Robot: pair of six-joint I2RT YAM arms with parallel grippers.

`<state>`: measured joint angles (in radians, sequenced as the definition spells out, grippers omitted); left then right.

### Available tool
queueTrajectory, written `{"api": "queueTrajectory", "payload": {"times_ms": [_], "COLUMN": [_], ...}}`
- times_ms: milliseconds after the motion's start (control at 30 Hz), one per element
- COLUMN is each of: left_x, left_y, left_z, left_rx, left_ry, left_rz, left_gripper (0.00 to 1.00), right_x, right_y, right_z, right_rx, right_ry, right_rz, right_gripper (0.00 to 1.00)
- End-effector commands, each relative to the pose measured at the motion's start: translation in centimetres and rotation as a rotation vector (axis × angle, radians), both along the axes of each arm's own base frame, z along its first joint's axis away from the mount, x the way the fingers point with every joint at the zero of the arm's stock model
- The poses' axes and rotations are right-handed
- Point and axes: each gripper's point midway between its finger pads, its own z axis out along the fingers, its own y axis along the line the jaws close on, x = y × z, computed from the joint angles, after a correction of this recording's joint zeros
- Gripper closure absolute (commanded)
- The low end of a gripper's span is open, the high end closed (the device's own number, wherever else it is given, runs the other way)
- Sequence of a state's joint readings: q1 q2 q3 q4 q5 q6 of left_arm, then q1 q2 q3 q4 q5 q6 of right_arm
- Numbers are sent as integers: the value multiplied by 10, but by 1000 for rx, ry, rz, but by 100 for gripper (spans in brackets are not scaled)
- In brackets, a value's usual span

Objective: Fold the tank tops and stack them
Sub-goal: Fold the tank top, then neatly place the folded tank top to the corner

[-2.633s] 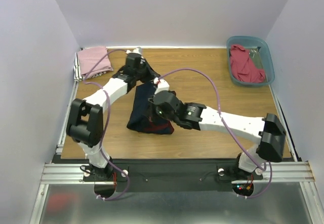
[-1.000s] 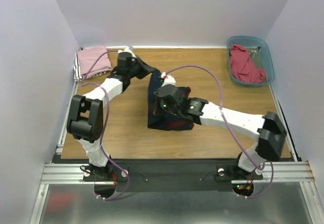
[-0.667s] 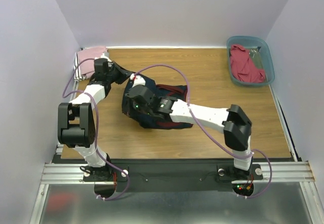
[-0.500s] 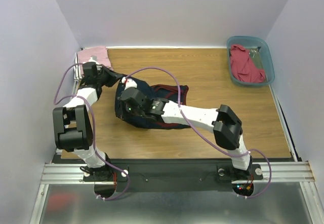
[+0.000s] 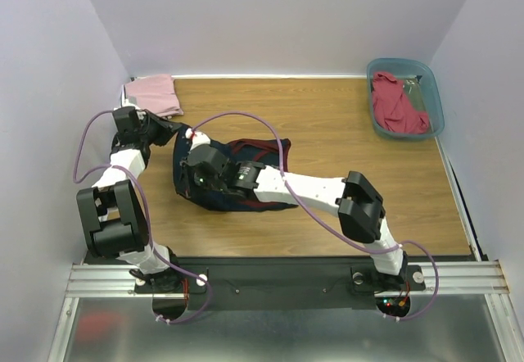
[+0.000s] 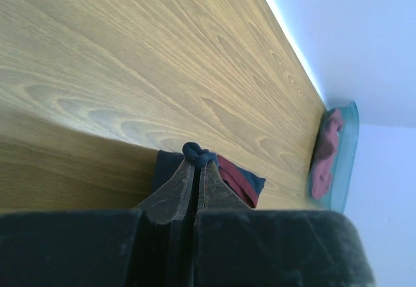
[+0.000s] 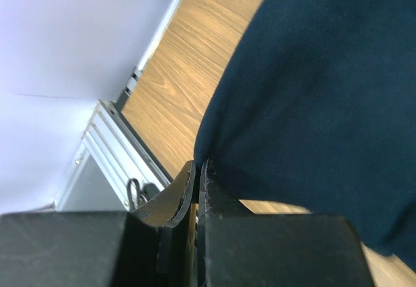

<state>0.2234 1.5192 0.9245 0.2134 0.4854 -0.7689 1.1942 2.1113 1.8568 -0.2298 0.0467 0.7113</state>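
The navy jersey [image 5: 246,201] with maroon trim lies bunched left of the table's middle, partly under my right arm. My left gripper [image 5: 173,130] is shut on a bunched navy corner of it [image 6: 195,152], the maroon trim [image 6: 237,183] showing just behind the fingers. My right gripper [image 5: 188,186] is shut on the jersey's near-left edge, with navy cloth [image 7: 312,92] filling the right wrist view above its fingertips [image 7: 198,167]. A folded pink tank top [image 5: 152,94] lies at the far left corner. A red tank top [image 5: 397,104] sits crumpled in the bin.
The teal plastic bin [image 5: 434,92] stands at the far right corner and also shows in the left wrist view as a teal bin [image 6: 343,163]. The metal rail [image 7: 110,150] runs along the table's near edge. Purple cables loop over both arms.
Both grippers have carried the navy jersey leftward from the table's middle toward the left edge. The left arm has folded back close to the left side.
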Motion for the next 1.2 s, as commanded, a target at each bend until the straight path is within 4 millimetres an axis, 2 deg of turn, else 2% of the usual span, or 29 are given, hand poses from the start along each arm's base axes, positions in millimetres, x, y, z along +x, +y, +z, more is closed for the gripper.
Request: {"api": "queueTrajectory", "payload": {"times_ms": [0, 33, 67, 100, 167, 233, 267, 300, 333, 367, 400, 467, 500, 533, 567, 600, 633, 700, 733, 767, 800, 833, 867, 900, 967, 1000, 1067, 1100, 1167], "left_x": [9, 10, 11, 11, 14, 17, 18, 18, 19, 21, 22, 24, 25, 31, 28, 32, 36, 37, 38, 43, 39, 44, 46, 47, 46, 43, 41, 40, 36], "left_y": [-15, -20, -23, -39, -51, -74, -79, -93, -111, -119, -128, -154, -162, -170, -190, -199, -210, -238, -254, -255, -272, -282, -293, -301, -327, -341, -349, -354, -359], "left_z": [59, 66, 70, 72, 80, 85, 87, 88, 87, 88, 92, 84, 83, 78, 76, 81, 69, 70, 58, 54, 52, 57, 42, 38, 30, 26, 26, 31, 39], "left_rx": [22, 24, 21, 15, 16, 9, 6, -4, -6, -14, -18, -23, -26, -28, -30, -37, -32, -38, -36, -37, -39, -45, -37, -34, -36, -36, -39, -41, -48], "left_ry": [-180, -196, -203, -206, -222, -228, -229, -229, -226, -226, -234, -218, -215, -204, -201, -212, -187, -192, -170, -164, -164, -178, -153, -151, -151, -157, -171, -198, -229], "left_rz": [-27, -34, -29, -57, -64, -89, -91, -110, -134, -139, -150, -177, -187, -184, -215, -223, -226, -263, -279, -272, -300, -310, -320, -333, -377, -406, -428, -443, -469], "left_gripper": [100, 100, 100, 100, 100, 100, 100, 100, 100, 100, 100, 100, 100, 100, 100, 100, 100, 100, 100, 100, 100, 100, 100, 100, 93, 83, 72, 66, 60], "right_x": [-36, -34, -35, -36, -38, -39, -40, -40, -40, -41, -40, -39, -40, -37, -36, -33, -33, -28, -31, -28, -27, -26, -27, -28, -30, -34, -36, -36, -38], "right_y": [-7, -11, -17, -23, -34, -46, -55, -60, -70, -79, -90, -105, -117, -131, -138, -152, -164, -184, -200, -205, -220, -230, -242, -251, -272, -287, -300, -308, -319], "right_z": [55, 56, 69, 57, 71, 60, 74, 75, 60, 75, 58, 57, 70, 53, 50, 62, 42, 36, 30, 42, 18, 15, 18, 12, -17, -30, -39, -42, -46], "right_rx": [113, 112, 137, 116, 144, 134, 161, 167, 138, 178, 148, 155, 183, 156, 155, 183, 149, 149, 150, 176, 139, 142, 160, 161, 116, 94, 76, 69, 36], "right_ry": [-10, -17, -28, -17, -28, -19, -27, -26, -17, -21, -9, -4, -14, -5, 3, -8, 4, 15, 21, 10, 32, 31, 27, 35, 56, 65, 79, 73, 75], "right_rz": [68, 48, 42, 37, 21, 2, -5, -14, -30, -39, -55, -85, -97, -122, -135, -159, -176, -217, -233, -244, -275, -293, -310, -328, -368, -399, -431, -454, -477], "right_gripper": [100, 100, 100, 100, 100, 100, 100, 100, 100, 100, 100, 100, 100, 100, 100, 100, 100, 100, 100, 100, 99, 99, 99, 97, 91, 81, 69, 56, 46]}}
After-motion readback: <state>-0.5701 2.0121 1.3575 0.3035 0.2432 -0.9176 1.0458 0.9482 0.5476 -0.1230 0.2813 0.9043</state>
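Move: The left gripper holds the far corner of the tank top's raised left edge; the lying part's far right corner is about 36 cm to its right, 2 cm nearer and some 11 cm lower. The pink stack lies 6 cm to its left and 11 cm ahead. The right gripper holds the near corner; the lying part's near right corner is about 33 cm to its right, 3 cm back and 11 cm below, the garment's middle some 20 cm right and 7 cm ahead. Keep both grippers shut on the raised edge and sweep them together to the right over the lying tank top, left about 36 cm and right about 31, rising a little first and then sinking towards its right side. Let both wrists turn clockwise on the way, some 30 degrees. Open both at the end, drawing the right one down and slightly back off the hem. ##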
